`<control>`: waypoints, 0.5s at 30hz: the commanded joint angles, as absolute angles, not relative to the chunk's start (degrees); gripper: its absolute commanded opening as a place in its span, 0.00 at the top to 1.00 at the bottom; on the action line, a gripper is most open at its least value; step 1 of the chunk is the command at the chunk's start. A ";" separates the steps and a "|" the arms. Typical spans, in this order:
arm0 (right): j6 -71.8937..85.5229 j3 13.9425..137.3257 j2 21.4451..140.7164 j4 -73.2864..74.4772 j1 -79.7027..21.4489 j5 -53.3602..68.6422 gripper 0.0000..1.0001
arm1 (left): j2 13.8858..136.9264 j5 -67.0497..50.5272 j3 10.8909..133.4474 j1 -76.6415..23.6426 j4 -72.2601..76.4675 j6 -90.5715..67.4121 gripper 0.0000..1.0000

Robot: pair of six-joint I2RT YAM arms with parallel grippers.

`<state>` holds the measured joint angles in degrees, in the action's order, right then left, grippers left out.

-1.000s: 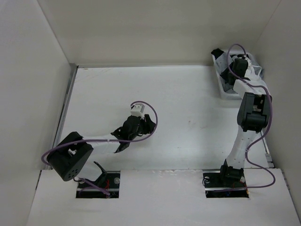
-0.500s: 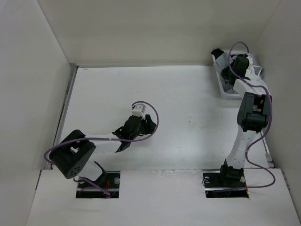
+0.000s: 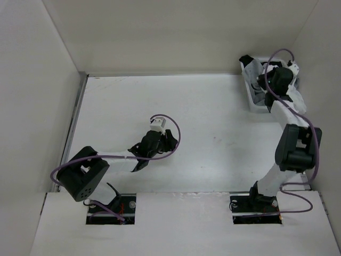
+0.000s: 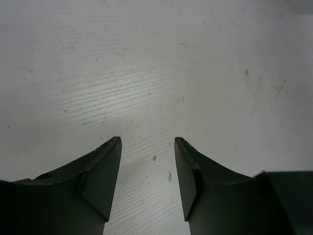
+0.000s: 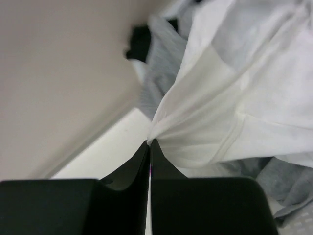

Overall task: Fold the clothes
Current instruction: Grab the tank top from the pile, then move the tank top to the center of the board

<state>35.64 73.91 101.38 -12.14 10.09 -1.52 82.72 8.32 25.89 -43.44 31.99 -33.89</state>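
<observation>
The clothes, a thin white garment point(image 5: 220, 112), lie bunched in a white bin point(image 3: 250, 102) at the table's far right corner. My right gripper point(image 5: 149, 142) is shut on a pinched fold of that white cloth, which fans out from the fingertips. In the top view the right gripper point(image 3: 265, 82) reaches into the bin, and a bit of white cloth point(image 3: 256, 68) shows beside it. My left gripper point(image 4: 147, 142) stands open just above the bare white table, nothing between its fingers; in the top view the left gripper point(image 3: 172, 140) is left of the table's middle.
Grey cloth point(image 5: 161, 58) and a black cloth piece point(image 5: 139, 44) lie in the bin with the white garment; the black piece point(image 3: 246, 60) shows at the bin's far end. White walls enclose the table point(image 3: 213, 122) at the left, back and right.
The right gripper has closed onto the white cloth in the bin, and the right arm has swung its elbow to the right and its wrist up. The left arm has barely moved.
</observation>
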 commanded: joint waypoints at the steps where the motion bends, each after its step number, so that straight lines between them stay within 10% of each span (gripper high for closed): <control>1: 34.45 72.17 88.10 -20.13 9.54 -2.11 0.98 | 79.99 7.73 28.48 -43.99 34.28 -34.45 0.55; 15: 27.43 74.70 51.60 -8.62 -19.61 -3.16 0.98 | 59.43 14.32 31.46 -41.89 19.08 -34.81 0.55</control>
<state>30.41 71.44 53.87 -11.77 -14.11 -2.72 64.29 11.25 29.08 -43.16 23.05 -34.37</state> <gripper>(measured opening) 0.026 0.447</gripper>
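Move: The right fingers already pinch an edge of the white tank top, whose bulk lies about 4 cm back, 4 cm right and 9 cm below. Open table stretches some 23 cm back and 30 cm left, 21 cm down. The basket's middle is 3 cm back, 3 cm left, 16 cm down; grey clothes are 3 cm ahead, 9 cm left, 11 cm down. From the left hand, the tank top lies roughly 24 cm ahead, 47 cm right, slightly above. Right hand whips the pinched tank top up 34 cm, back and left, tipping upward 45 degrees; left rises 10. ##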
